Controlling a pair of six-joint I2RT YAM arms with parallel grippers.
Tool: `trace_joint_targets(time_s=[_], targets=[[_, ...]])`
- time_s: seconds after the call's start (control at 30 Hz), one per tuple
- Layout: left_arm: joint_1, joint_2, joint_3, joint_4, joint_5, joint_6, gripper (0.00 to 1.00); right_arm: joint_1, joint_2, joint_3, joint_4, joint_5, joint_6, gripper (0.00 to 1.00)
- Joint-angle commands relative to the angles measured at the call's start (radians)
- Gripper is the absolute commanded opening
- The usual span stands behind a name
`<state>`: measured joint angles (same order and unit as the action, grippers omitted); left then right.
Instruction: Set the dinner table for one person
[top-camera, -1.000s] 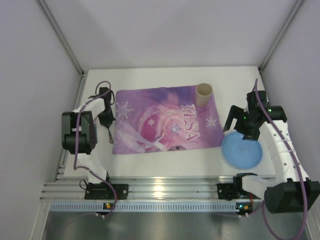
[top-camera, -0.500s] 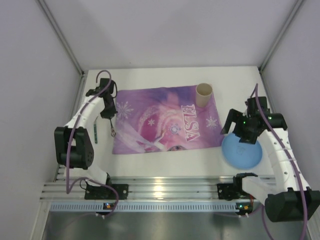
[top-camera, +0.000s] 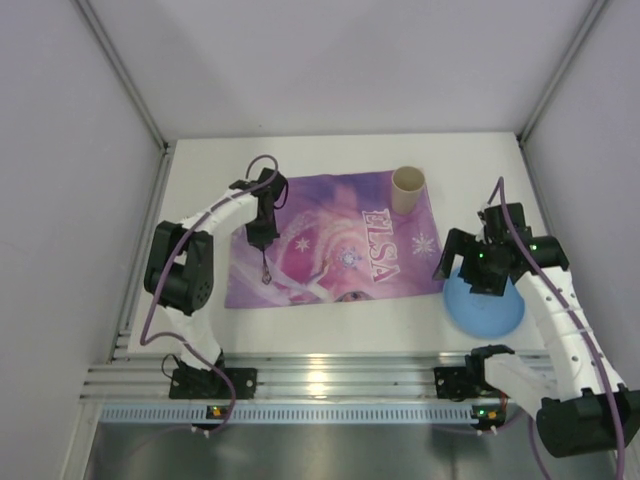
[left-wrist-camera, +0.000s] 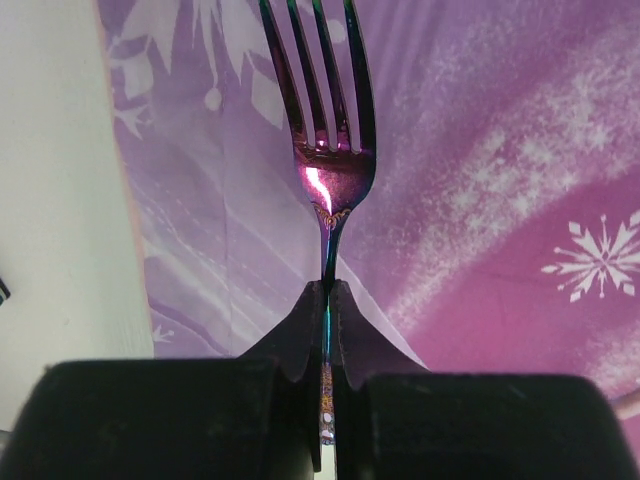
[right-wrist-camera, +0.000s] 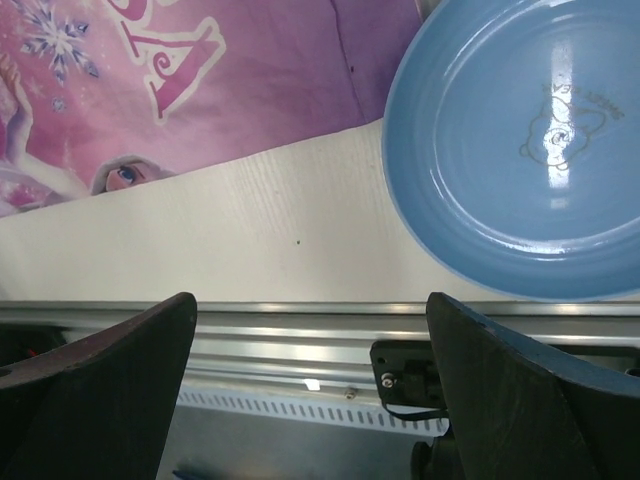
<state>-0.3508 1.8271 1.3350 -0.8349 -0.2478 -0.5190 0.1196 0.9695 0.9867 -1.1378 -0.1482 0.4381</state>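
My left gripper (top-camera: 263, 237) is shut on the handle of an iridescent fork (top-camera: 265, 268) and holds it over the left part of the purple "ELSA" placemat (top-camera: 335, 250). In the left wrist view the fork (left-wrist-camera: 330, 165) sticks out of the closed gripper (left-wrist-camera: 328, 292) with its tines pointing away, above the placemat (left-wrist-camera: 480, 150). A blue plate (top-camera: 487, 305) lies on the white dinner table (top-camera: 330, 320) just right of the mat. My right gripper (top-camera: 462, 275) hovers open at the plate's left edge; its wrist view shows the plate (right-wrist-camera: 520, 150) and nothing between the fingers (right-wrist-camera: 110, 390).
A tan cup (top-camera: 408, 187) stands upright on the mat's far right corner. An aluminium rail (top-camera: 320, 378) with the arm bases runs along the near edge, also seen as the rail (right-wrist-camera: 290, 335) under the right gripper. Grey walls enclose the table on three sides.
The left arm has swung right, carrying the fork from beside the mat's left edge to over the mat. The right gripper has shifted slightly down and left, still open.
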Motion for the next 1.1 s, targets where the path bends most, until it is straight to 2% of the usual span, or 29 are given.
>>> trace_joint_targets(time_s=[0.0,0.23,0.43,0.57,0.6,0.67,0.73,0.87,0.97,1.07], targets=[[0.003,0.029,0.079,0.022,-0.048,0.000,0.00,0.023,-0.017,0.021,-0.008,0.027,-0.006,0.98],[0.004,0.095,0.087,0.037,-0.090,0.039,0.00,0.031,-0.020,0.020,-0.023,0.048,-0.013,0.98],[0.003,0.110,0.099,0.046,-0.155,0.132,0.00,0.031,-0.005,0.023,-0.022,0.062,-0.015,0.99],[0.007,0.130,0.105,0.053,-0.153,0.129,0.01,0.031,0.012,0.024,-0.014,0.062,-0.016,0.99],[0.007,0.130,0.105,0.054,-0.148,0.126,0.20,0.031,0.020,0.027,-0.011,0.062,-0.016,0.99],[0.007,0.130,0.110,0.053,-0.131,0.109,0.38,0.032,0.028,0.030,-0.008,0.064,-0.015,0.99],[0.009,0.124,0.131,0.037,-0.130,0.099,0.60,0.031,0.037,0.033,0.000,0.065,-0.013,0.99],[0.042,0.062,0.231,-0.024,-0.160,0.097,0.70,0.029,0.047,0.035,0.007,0.065,-0.010,0.99],[0.156,0.002,0.268,-0.021,-0.110,0.096,0.72,0.028,0.046,0.029,0.012,0.068,-0.006,0.99],[0.341,-0.025,0.218,0.003,-0.059,0.093,0.75,0.026,0.043,0.026,0.010,0.068,-0.002,0.99]])
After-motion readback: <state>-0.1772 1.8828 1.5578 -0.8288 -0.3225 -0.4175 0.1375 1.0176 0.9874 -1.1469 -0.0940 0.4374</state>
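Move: The fork is already in the left gripper, which is shut on the handle. Its laying spot on the left part of the placemat is about 2 cm ahead, 2 cm left and 4 cm below that hand. The placemat's middle lies some 19 cm to the right, about level, and the spoon on the bare table about 20 cm left and 2 cm back. From the idle right hand, the laying spot is roughly 17 cm ahead, 48 cm left and 14 cm down. Ease the left gripper forward, with a little left and down, about 4 cm in all, keeping the pinch on the fork and rolling the hand's left side up roughly 10 degrees. Open the fingers to let go of the fork on the placemat, then pull away up, forward and left by about 9 cm, fingers wide, to above the placemat's far left corner. ##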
